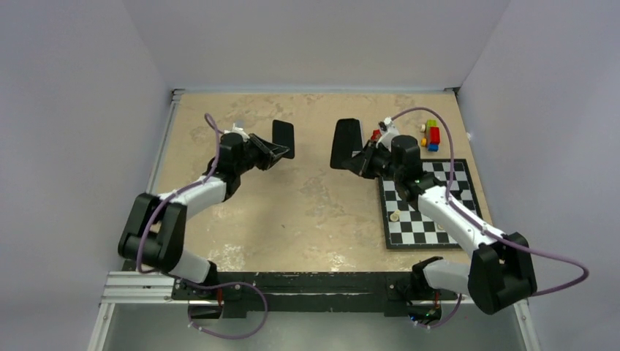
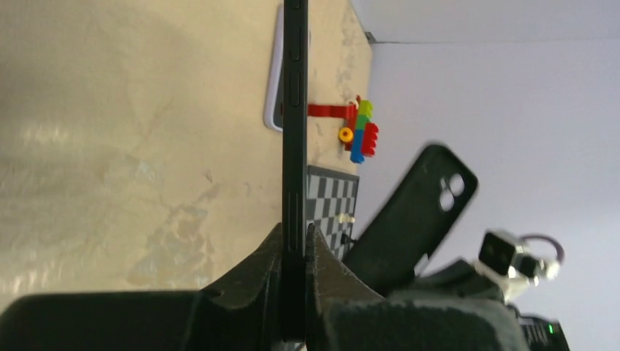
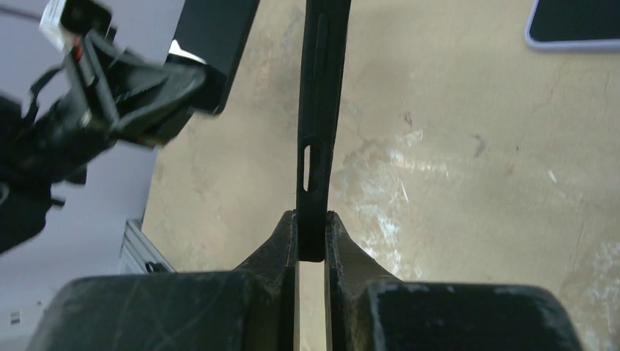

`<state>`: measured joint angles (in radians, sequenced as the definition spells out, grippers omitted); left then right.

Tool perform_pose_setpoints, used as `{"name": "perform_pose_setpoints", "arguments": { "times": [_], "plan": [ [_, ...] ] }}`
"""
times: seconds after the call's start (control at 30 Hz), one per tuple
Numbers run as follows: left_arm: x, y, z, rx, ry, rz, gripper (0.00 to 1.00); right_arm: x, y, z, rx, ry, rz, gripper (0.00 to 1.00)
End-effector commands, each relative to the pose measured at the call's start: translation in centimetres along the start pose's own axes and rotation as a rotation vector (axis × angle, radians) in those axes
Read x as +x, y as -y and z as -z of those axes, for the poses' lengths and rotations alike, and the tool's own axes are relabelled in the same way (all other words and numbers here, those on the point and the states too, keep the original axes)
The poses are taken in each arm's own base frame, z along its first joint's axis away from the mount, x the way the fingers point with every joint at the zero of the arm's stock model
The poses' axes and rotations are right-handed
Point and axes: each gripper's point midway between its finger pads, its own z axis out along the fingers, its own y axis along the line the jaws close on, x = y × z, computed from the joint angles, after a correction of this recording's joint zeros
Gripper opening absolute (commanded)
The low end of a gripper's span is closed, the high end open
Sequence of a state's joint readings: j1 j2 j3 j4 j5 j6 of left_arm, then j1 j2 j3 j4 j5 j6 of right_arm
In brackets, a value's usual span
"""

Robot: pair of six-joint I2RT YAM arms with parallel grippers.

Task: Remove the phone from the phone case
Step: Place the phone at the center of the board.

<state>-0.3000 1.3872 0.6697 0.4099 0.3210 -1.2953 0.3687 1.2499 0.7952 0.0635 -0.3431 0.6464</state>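
The black phone [image 2: 295, 110] is out of its case and stands edge-on, side buttons showing, between the jaws of my left gripper [image 2: 295, 235], which is shut on its lower end. From above, the phone [image 1: 283, 138] is held off the table left of centre by the left gripper [image 1: 273, 154]. The empty black phone case [image 3: 319, 110] is pinched at its end by my right gripper [image 3: 312, 223], which is shut on it. The case [image 1: 346, 142] hangs right of centre, apart from the phone, in the right gripper [image 1: 360, 162]. Its camera cut-outs face the left wrist camera [image 2: 420, 212].
A chessboard [image 1: 428, 205] lies at the right with a small pale piece on it. Coloured toy bricks [image 1: 431, 135] sit behind it near the back right corner. A flat dark device with a pale rim [image 3: 574, 25] lies on the table. Walls close in three sides.
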Motion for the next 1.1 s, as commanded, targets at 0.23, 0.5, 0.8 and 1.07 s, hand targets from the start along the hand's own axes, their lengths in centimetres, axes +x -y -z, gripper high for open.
{"name": "perform_pose_setpoints", "arguments": {
  "times": [0.23, 0.5, 0.8, 1.07],
  "plan": [
    [-6.6, 0.6, -11.3, 0.124, -0.034, -0.028, 0.0, 4.2, -1.0, 3.8, -0.101, -0.062, 0.038, 0.0],
    [-9.9, -3.0, -14.3, -0.033, -0.017, -0.047, 0.0, 4.3, -1.4, 4.6, -0.115, -0.049, 0.039, 0.0],
    [-10.7, -5.8, -16.6, -0.068, -0.049, 0.117, 0.0, 4.3, -1.7, 5.0, -0.124, -0.037, 0.025, 0.0],
    [-10.5, -8.8, -16.4, -0.122, -0.085, 0.18, 0.04, 4.3, -2.5, 5.3, -0.164, -0.037, 0.003, 0.0]
  ]
}}
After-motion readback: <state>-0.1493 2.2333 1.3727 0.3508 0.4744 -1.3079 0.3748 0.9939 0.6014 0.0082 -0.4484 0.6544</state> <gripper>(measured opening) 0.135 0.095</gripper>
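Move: The left hand still holds the phone; the bare patch of table it is taken to lies about 22 cm straight ahead and some 17 cm below. Right of that patch lie the white-edged phone, roughly 17 cm ahead and 26 cm right of the left hand, and the red clock, equally far ahead but 36 cm right, both at table height. From the right hand, which keeps the case, the patch is about 26 cm ahead, 20 cm left and 18 cm down. Left carries the phone about 18 cm forward, 11 down towards bare table; right draws the case back 7. ##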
